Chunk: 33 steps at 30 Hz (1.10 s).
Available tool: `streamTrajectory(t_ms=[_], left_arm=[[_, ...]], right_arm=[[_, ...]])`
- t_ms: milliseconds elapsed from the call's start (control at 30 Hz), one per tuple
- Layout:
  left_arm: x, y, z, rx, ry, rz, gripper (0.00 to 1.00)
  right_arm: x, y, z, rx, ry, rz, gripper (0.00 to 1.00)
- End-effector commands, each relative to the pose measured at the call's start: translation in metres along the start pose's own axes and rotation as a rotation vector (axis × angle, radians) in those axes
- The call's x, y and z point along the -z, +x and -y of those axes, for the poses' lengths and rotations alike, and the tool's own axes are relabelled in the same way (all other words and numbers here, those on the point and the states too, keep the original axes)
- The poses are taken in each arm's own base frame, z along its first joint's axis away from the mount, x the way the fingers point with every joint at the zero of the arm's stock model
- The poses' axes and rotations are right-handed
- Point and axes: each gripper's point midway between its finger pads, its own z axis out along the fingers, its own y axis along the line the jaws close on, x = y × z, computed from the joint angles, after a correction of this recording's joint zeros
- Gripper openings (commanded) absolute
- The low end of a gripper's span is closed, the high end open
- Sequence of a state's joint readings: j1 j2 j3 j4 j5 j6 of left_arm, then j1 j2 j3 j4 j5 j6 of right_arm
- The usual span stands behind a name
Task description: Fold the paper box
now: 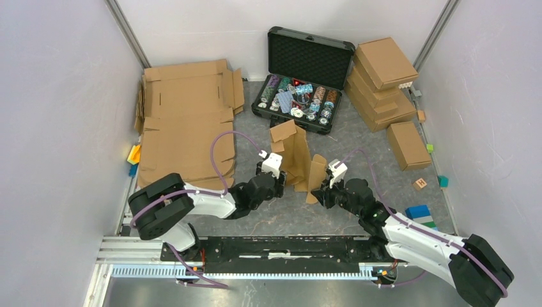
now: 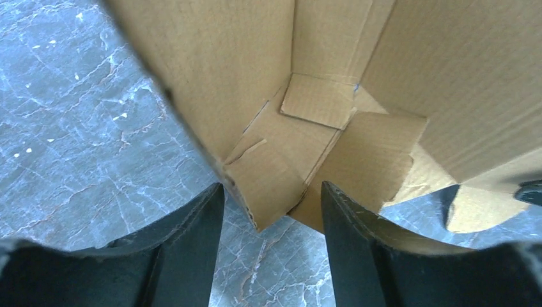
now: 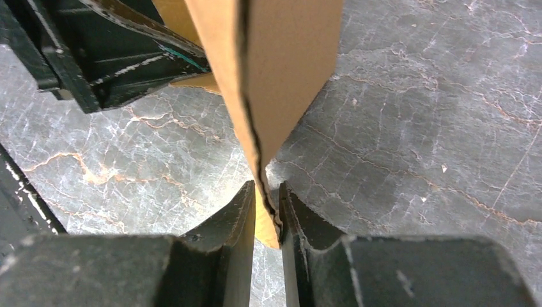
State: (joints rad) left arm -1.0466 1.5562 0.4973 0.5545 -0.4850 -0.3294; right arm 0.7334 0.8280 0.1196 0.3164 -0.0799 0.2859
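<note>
The paper box [image 1: 295, 152] stands half-folded on the grey marble-patterned table between my two arms, its panels upright and its flaps loose. My left gripper [image 1: 275, 176] is at its left side and stands open. In the left wrist view a corner of the box [image 2: 275, 185] pokes into the gap between the fingers [image 2: 198, 236], touching neither. My right gripper [image 1: 324, 185] is at the box's right flap. In the right wrist view the right gripper [image 3: 266, 188] is slightly open around the thin lower edge of that flap [image 3: 287, 70].
An open black case [image 1: 307, 57] of poker chips lies behind the box. Flat cardboard sheets [image 1: 185, 121] lie at the back left. Stacked folded boxes [image 1: 383, 77] and a single one [image 1: 408, 144] stand at the right. Coloured blocks [image 1: 418, 211] lie near the right arm.
</note>
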Motion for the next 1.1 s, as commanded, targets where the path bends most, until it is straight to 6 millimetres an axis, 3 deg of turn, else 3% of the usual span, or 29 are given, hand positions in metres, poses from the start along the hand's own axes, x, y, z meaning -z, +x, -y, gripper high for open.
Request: streamTrajectory(t_ms=[0,133,500,767,1067], left_arm=[[0.006,-0.016,0.016,0.031,0.126,0.014,0.67],[0.007,-0.022,0.019,0.056,0.217,0.015,0.78],[-0.005,-0.026,0.015,0.038,0.261,-0.017,0.94],[-0.017,-0.020,0.002,-0.002,0.177,-0.077,0.95],[-0.037,-0.022,-0.024,0.020,0.042,-0.113,0.90]], right_arm=[[-0.001,0.000,0.006,0.029,0.036,-0.011,0.25],[-0.003,-0.003,0.006,0.037,0.034,-0.011,0.25],[-0.009,-0.014,0.004,0.063,0.028,0.008,0.29],[-0.014,-0.039,0.016,0.095,0.098,0.117,0.48],[-0.018,-0.061,0.041,0.116,0.245,0.186,0.46]])
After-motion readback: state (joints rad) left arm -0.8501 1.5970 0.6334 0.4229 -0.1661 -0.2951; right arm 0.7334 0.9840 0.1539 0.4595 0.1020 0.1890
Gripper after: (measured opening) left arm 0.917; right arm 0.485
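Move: The left hand, partly open, has the near end of the box's left wall, with its small corner flap, about 3 cm ahead, 1 cm to its right and 2 cm lower. The box's middle lies some 6 cm ahead and 4 cm right. From the right hand, which has the right-hand panel's near edge between its fingers, the box's middle is about 10 cm ahead and 6 cm left; the panel's own middle is about 5 cm straight ahead. The left hand opens nearly to full width while it lifts and shifts right by about 1 cm and turns slightly clockwise with its fingers tipping down, then reaches about 3 cm forward along the box, bringing the open fingers to either side of the near end of the wall. The right hand first sinks about 1 cm, then widens its fingers around the right-hand panel's edge and slides forward some 4 cm, drifting slightly left and rising back to its starting height as it turns clockwise, with the panel's corner still in the gap against its left finger. ##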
